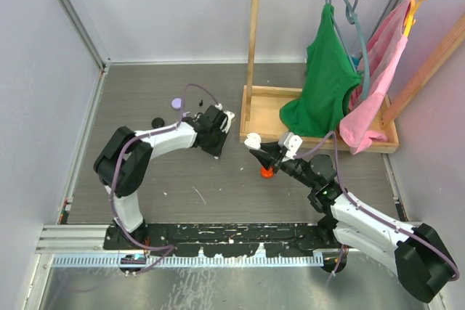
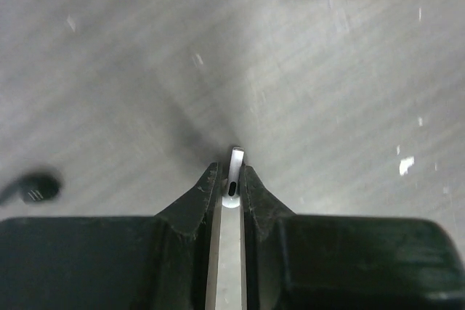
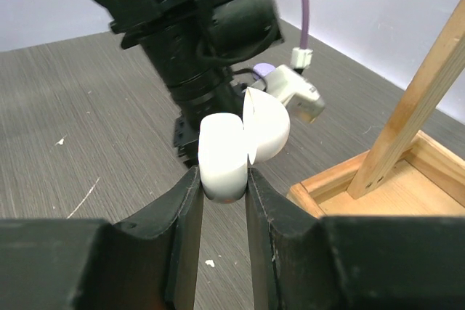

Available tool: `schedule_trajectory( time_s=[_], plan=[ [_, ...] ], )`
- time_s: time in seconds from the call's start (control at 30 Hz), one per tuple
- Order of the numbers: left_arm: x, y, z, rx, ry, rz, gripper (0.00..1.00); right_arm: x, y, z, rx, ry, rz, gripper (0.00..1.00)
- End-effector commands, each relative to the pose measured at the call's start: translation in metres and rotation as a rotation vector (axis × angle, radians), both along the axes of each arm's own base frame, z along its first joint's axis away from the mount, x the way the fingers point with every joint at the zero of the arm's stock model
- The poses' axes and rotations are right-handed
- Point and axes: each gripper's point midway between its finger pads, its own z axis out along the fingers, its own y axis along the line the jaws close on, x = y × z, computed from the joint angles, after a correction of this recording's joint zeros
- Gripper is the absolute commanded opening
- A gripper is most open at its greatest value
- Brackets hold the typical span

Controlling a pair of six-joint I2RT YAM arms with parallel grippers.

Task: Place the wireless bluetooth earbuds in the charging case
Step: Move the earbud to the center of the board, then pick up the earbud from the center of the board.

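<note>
A white earbud (image 2: 236,156) is pinched by its stem between the jaws of my left gripper (image 2: 231,170), which is shut on it just above the grey table. The stem tip pokes out past the fingertips. My right gripper (image 3: 223,177) is shut on the white charging case (image 3: 221,147). It holds the case off the table with the lid (image 3: 270,127) hinged open. In the top view the case (image 1: 253,139) hangs just right of the left gripper (image 1: 216,136). A black earbud (image 2: 33,186) lies on the table to the left.
A wooden clothes rack with a tray base (image 1: 265,92) stands at the back right. It carries a green garment (image 1: 323,85) and a pink one (image 1: 378,85). A lilac disc (image 1: 175,104), a black piece (image 1: 156,121) and a small red piece (image 1: 267,172) lie on the table.
</note>
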Motion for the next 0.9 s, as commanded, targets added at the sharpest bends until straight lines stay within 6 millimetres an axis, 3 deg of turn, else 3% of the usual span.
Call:
schedule_trajectory(
  time_s=[0.0,0.17,0.47,0.7,0.87],
  plan=[
    [-0.03,0.012,0.013,0.011,0.008,0.035,0.13,-0.007,0.0,0.029,0.065,-0.077,0.022,0.01],
    [-0.041,0.023,0.011,0.011,0.016,0.094,0.16,-0.007,-0.002,0.032,0.071,-0.086,0.016,0.01],
    [-0.052,0.037,0.009,0.033,0.031,0.169,0.38,-0.008,-0.002,0.032,0.071,-0.088,0.018,0.01],
    [-0.057,0.058,0.013,0.09,0.007,0.235,0.42,-0.008,-0.001,0.032,0.072,-0.091,0.021,0.01],
    [-0.049,0.073,0.017,0.111,-0.037,0.29,0.46,-0.008,-0.001,0.033,0.077,-0.092,0.025,0.01]
  ],
)
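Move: The white earbud is already pinched in the left fingers, and the bare spot for it near the board's centre lies about 5 cm back, 2 cm left and 1 cm below that hand. A black earbud lies roughly 6 cm ahead and 10 cm left of the hand; the wooden tray's near-left corner is about 6 cm ahead and 10 cm right. From the right hand, the spot is some 5 cm ahead, 22 cm left and 18 cm below. The white earbud, held low over the board in the left fingers, is drawn back about 5 cm and a little left, away from the tray. The hand nearly stops there and the fingers open and let go of the earbud; still open and low, the hand then eases some 4 cm farther left and slightly back, turning about 10 degrees counter-clockwise. ##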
